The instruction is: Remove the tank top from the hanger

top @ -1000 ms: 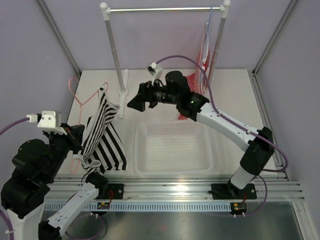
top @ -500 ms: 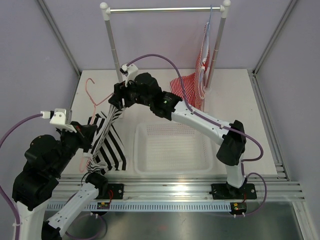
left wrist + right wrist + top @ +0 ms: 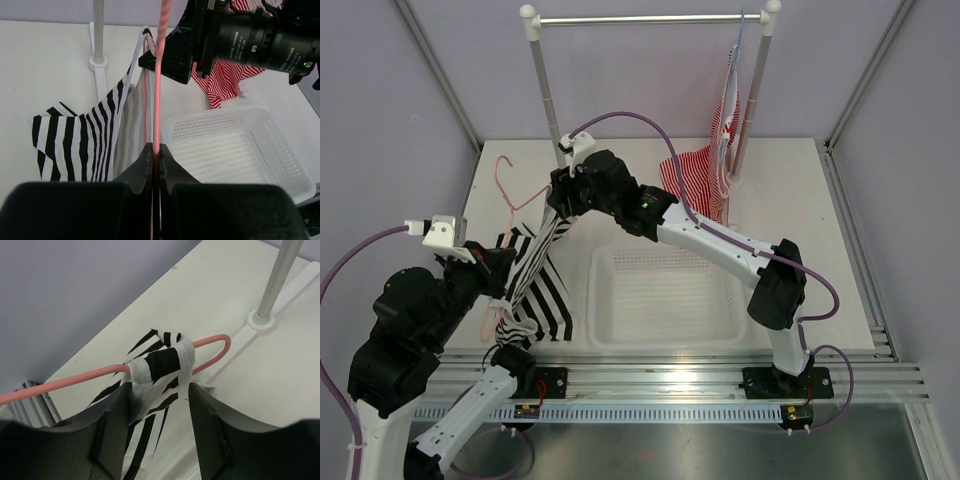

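Note:
The black-and-white striped tank top (image 3: 535,285) hangs by its strap from the pink wire hanger (image 3: 505,185), its hem on the table. My left gripper (image 3: 503,275) is shut on the hanger's wire (image 3: 157,75), with the tank top (image 3: 90,140) draped just right of it. My right gripper (image 3: 552,205) is at the hanger's far shoulder. In the right wrist view its jaws (image 3: 160,388) stand apart on either side of the strap (image 3: 165,360) looped over the hanger (image 3: 75,380). The left finger touches the cloth and a small gap shows at the right finger.
A white perforated basket (image 3: 660,248) sits mid-table, right of the tank top. A clothes rack (image 3: 548,100) stands at the back, its foot (image 3: 262,317) near my right gripper. A red-and-white striped top (image 3: 695,175) hangs from a pale blue hanger (image 3: 735,70) at the rack's right end.
My right arm swung left from above the basket to the hanger's shoulder, and its jaws narrowed around the strap. The left arm shifted slightly, carrying the hanger's hook rightward.

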Robot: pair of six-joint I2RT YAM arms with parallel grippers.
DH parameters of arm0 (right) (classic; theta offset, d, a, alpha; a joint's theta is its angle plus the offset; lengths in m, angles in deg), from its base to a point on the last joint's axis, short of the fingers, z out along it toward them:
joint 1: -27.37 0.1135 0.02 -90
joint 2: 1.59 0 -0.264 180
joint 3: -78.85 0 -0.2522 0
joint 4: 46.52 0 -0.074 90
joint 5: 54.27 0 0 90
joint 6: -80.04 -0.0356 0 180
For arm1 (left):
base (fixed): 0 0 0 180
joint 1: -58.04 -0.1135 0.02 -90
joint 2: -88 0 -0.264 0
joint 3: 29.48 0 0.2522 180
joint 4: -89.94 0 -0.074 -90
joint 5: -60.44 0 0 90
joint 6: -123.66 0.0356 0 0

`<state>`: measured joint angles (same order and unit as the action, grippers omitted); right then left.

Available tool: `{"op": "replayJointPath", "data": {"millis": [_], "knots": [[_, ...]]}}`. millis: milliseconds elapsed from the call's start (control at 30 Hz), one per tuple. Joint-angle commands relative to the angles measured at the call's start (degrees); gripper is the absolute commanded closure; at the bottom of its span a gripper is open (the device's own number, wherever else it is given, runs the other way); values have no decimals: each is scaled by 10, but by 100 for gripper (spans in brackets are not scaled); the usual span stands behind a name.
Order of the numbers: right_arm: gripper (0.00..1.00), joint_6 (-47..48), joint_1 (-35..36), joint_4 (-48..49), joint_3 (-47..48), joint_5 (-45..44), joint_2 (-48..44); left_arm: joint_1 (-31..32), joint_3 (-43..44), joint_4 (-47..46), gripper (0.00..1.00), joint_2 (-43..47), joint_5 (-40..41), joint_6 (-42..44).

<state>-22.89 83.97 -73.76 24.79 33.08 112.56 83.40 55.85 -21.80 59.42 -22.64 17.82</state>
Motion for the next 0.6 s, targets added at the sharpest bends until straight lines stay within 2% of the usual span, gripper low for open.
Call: {"op": "replayJointPath", "data": {"millis": [0, 33, 67, 133, 167, 200, 233, 367, 433, 533, 567], "knots": [[45, 13, 5, 10, 22, -23, -9, -1, 8, -25, 100, -10, 4, 13], [48, 15, 5, 13, 20, -24, -14, -1, 5, -26, 100, -10, 4, 12], [57, 16, 4, 15, 20, -25, -14, -1, 3, -26, 100, -9, 1, 12], [66, 20, 4, 9, 28, -30, -5, -1, 2, -31, 100, -5, -5, 12], [74, 22, 4, 4, 34, -31, -1, -1, 2, -32, 100, -5, -8, 12], [92, 24, 5, -2, 51, -38, 5, -1, 3, -33, 100, -3, -9, 12], [100, 25, 5, -16, 60, -43, 17, -1, 3, -31, 100, -4, -8, 12], [100, 28, 5, -18, 70, -58, 18, -1, 6, -18, 100, -9, 16, 19], [100, 37, 5, -26, 76, -93, 18, -1, 13, 0, 100, -13, 28, 22], [100, 60, -3, -75, 131, -139, 49, -1, 16, 8, 100, -8, 31, 28], [100, 64, -11, -93, 176, -151, 62, -1, 18, 9, 100, -4, 30, 31]]}}
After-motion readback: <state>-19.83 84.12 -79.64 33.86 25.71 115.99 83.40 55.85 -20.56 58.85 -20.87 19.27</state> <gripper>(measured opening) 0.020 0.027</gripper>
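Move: The tank top's near shoulder strap, draped over the pink hanger's arm, lies between the right hand's open fingertips, about 1 cm ahead and 1 cm to its left, at the same height. The hanger's neck is some 10 cm left and 1 cm back; the rack's left foot stands about 18 cm ahead, 5 cm left and 28 cm below. From the left hand, the strap is roughly 16 cm ahead, 7 cm right and 5 cm lower. The right fingers pinch the strap shut and draw it some 3 cm forward and up; the left keeps the hanger. ##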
